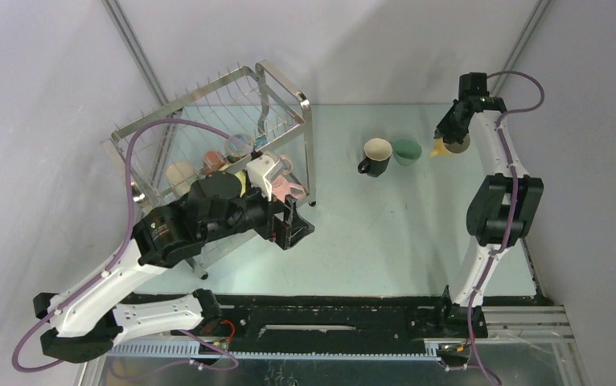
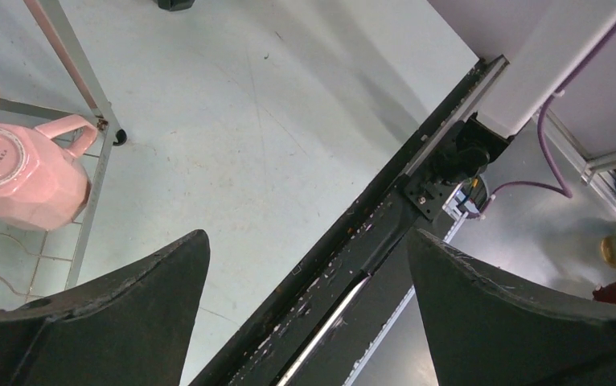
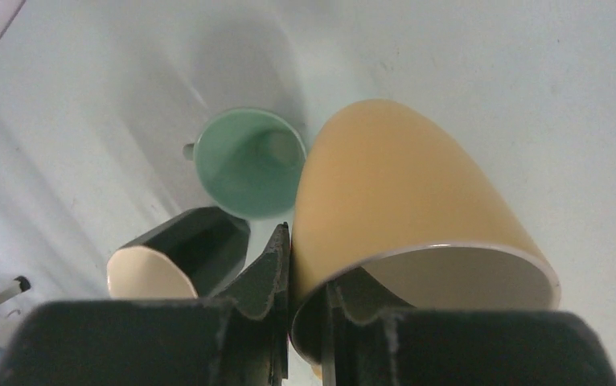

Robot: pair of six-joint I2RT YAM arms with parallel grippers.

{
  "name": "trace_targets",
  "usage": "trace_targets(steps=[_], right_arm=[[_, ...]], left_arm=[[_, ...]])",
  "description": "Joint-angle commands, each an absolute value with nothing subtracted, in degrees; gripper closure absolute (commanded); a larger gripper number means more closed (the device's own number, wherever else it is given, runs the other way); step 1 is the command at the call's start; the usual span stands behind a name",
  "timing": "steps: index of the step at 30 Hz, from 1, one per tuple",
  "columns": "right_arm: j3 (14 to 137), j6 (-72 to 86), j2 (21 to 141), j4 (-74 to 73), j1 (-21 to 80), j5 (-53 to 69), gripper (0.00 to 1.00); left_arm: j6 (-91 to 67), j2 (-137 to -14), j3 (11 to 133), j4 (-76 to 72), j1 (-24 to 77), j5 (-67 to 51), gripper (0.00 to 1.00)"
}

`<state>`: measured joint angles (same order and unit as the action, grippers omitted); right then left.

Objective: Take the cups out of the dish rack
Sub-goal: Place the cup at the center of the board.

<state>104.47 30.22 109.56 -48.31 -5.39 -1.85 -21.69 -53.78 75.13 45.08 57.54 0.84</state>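
Observation:
The steel wire dish rack [image 1: 289, 104] stands at the back left. It holds several cups, among them a beige one [image 1: 181, 175], an orange-red one [image 1: 212, 161] and a pink one [image 1: 290, 191] [image 2: 15, 173] lying bottom-out at the rack's right edge. My left gripper [image 1: 293, 225] [image 2: 306, 235] hangs open and empty just right of the rack, in front of the pink cup. At the back right my right gripper [image 1: 447, 135] [image 3: 309, 265] is shut on the rim of a yellow cup [image 1: 452, 147] [image 3: 393, 185], one finger inside and one outside. A black cup [image 1: 375, 156] [image 3: 184, 249] and a green cup [image 1: 407, 151] [image 3: 248, 161] stand upright on the table left of it.
The rack's corner post [image 2: 71, 56] and its foot stand close to my left fingers. A black rail [image 2: 353, 241] runs along the table's near edge. Grey walls close in the back and both sides.

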Motion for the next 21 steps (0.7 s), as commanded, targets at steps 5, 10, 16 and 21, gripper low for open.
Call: trace_targets(steps=[5, 10, 16, 21], right_arm=[[117.81, 26.62, 118.64, -53.33, -4.90, -5.20, 1.00], [120.66, 26.31, 123.30, -55.27, -4.83, -5.46, 1.00], [124.70, 26.50, 128.19, -57.62, -4.61, -5.72, 1.00], [126.89, 27.06, 130.82, -59.17, -4.66, -7.07, 1.00]], left_arm=[[-18.90, -52.51, 77.66, 46.57, 57.66, -1.54, 0.00], [-19.14, -52.32, 77.36, 46.58, 57.66, -1.91, 0.00], [-19.25, -52.12, 76.81, 46.87, 57.66, -1.97, 0.00], [-19.28, -52.13, 76.57, 46.87, 57.68, -2.10, 0.00]])
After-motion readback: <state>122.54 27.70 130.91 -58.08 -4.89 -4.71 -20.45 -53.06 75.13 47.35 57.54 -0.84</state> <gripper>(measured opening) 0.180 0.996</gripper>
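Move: The yellow cup, already held by its wall in the right hand, is bound for the clear board to the right of the green cup: a spot about 2 cm ahead, 4 cm right and 16 cm below the right hand. The green cup stands about 8 cm left, 2 cm ahead and 14 cm below; the black mug about 17 cm left, level fore and aft, equally low. From the idle left hand the spot lies some 32 cm ahead, 41 cm right and 32 cm below. The yellow cup stays pinched between the right hand's nearly shut fingers and is lowered roughly 9 cm towards the board beside the green cup. The hand first slopes forward and down for about 3 cm of reach, then sinks almost straight, while the wrist tips the fingers some 15 degrees nearer to pointing straight down. ##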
